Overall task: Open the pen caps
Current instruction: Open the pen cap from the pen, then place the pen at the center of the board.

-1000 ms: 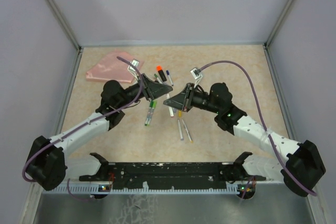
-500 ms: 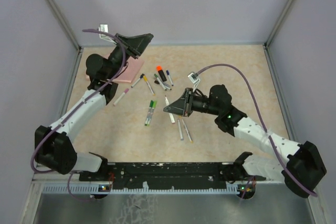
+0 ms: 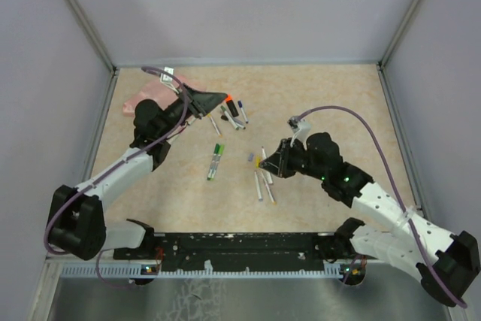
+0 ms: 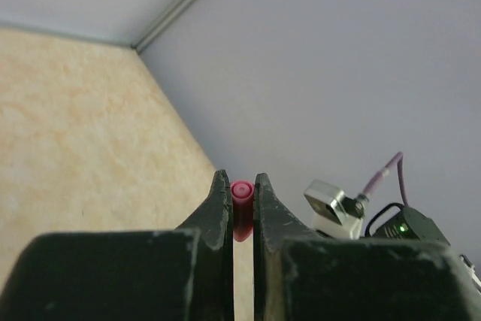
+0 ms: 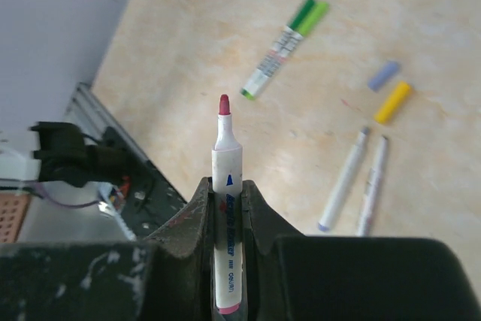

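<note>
My left gripper is shut on a pink pen cap, held off the table; in the top view this gripper hangs by the pen cluster at the back. My right gripper is shut on a white pen whose pink tip is bare and points away from the fingers. From above, the right gripper sits low at table centre. Loose purple and yellow caps lie beside two uncapped white pens.
A pair of green pens lies left of centre. The pink pouch rests at the back left, partly under the left arm. Grey walls close in three sides, and a black rail runs along the near edge.
The two grippers, together at table centre a second ago, have parted. The left arm swung up to the back left, then came down by the pen cluster. The right arm pulled back and lower.
</note>
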Motion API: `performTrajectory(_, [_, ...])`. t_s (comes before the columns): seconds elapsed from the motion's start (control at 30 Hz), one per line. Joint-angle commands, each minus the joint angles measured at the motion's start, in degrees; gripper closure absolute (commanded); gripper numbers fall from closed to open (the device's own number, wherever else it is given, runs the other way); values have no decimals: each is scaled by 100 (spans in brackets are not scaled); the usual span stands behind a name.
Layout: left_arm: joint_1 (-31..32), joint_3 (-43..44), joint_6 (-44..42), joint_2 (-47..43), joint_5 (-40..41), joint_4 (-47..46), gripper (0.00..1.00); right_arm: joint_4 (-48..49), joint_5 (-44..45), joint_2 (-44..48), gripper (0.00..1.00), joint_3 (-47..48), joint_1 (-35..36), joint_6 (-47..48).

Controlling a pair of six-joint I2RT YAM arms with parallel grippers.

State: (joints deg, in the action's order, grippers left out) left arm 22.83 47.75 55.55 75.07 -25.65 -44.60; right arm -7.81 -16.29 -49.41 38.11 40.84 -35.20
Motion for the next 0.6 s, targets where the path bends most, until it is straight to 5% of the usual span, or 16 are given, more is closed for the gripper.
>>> performTrajectory(0.0, [5,-570,307,-406,-459,-11,100,-1061,1100,107,93,-238,49,383])
performTrajectory(0.57, [11,-1531,284,-1143,-322,571,100,-1051,1441,-930,89,-654,56,500])
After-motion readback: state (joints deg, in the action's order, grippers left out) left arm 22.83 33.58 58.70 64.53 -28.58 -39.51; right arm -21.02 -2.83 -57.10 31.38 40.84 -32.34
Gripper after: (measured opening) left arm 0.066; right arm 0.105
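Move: The right hand, holding the uncapped red-tipped pen, has its clear laying spot about 6 cm to the right, 1 cm back and 20 cm below. Down at that level, the black-tipped pen lies some 2 cm right and 1 cm ahead, the blue-tipped pen 2 cm left and 2 cm ahead, the yellow cap 2 cm left and 12 cm ahead. From the left hand, holding the red cap, the yellow cap is roughly 11 cm right, 5 cm back and 34 cm below. Down and to its right, the right hand carries the bare red-tipped pen about 15 cm towards the clear table beside the two uncapped pens, fast at first, then easing. Its fingers tip some 30 degrees steeper downward and keep their hold. Meanwhile the left hand sinks and draws back about 8 cm, still pinching the red cap, its fingers dipping slightly. ##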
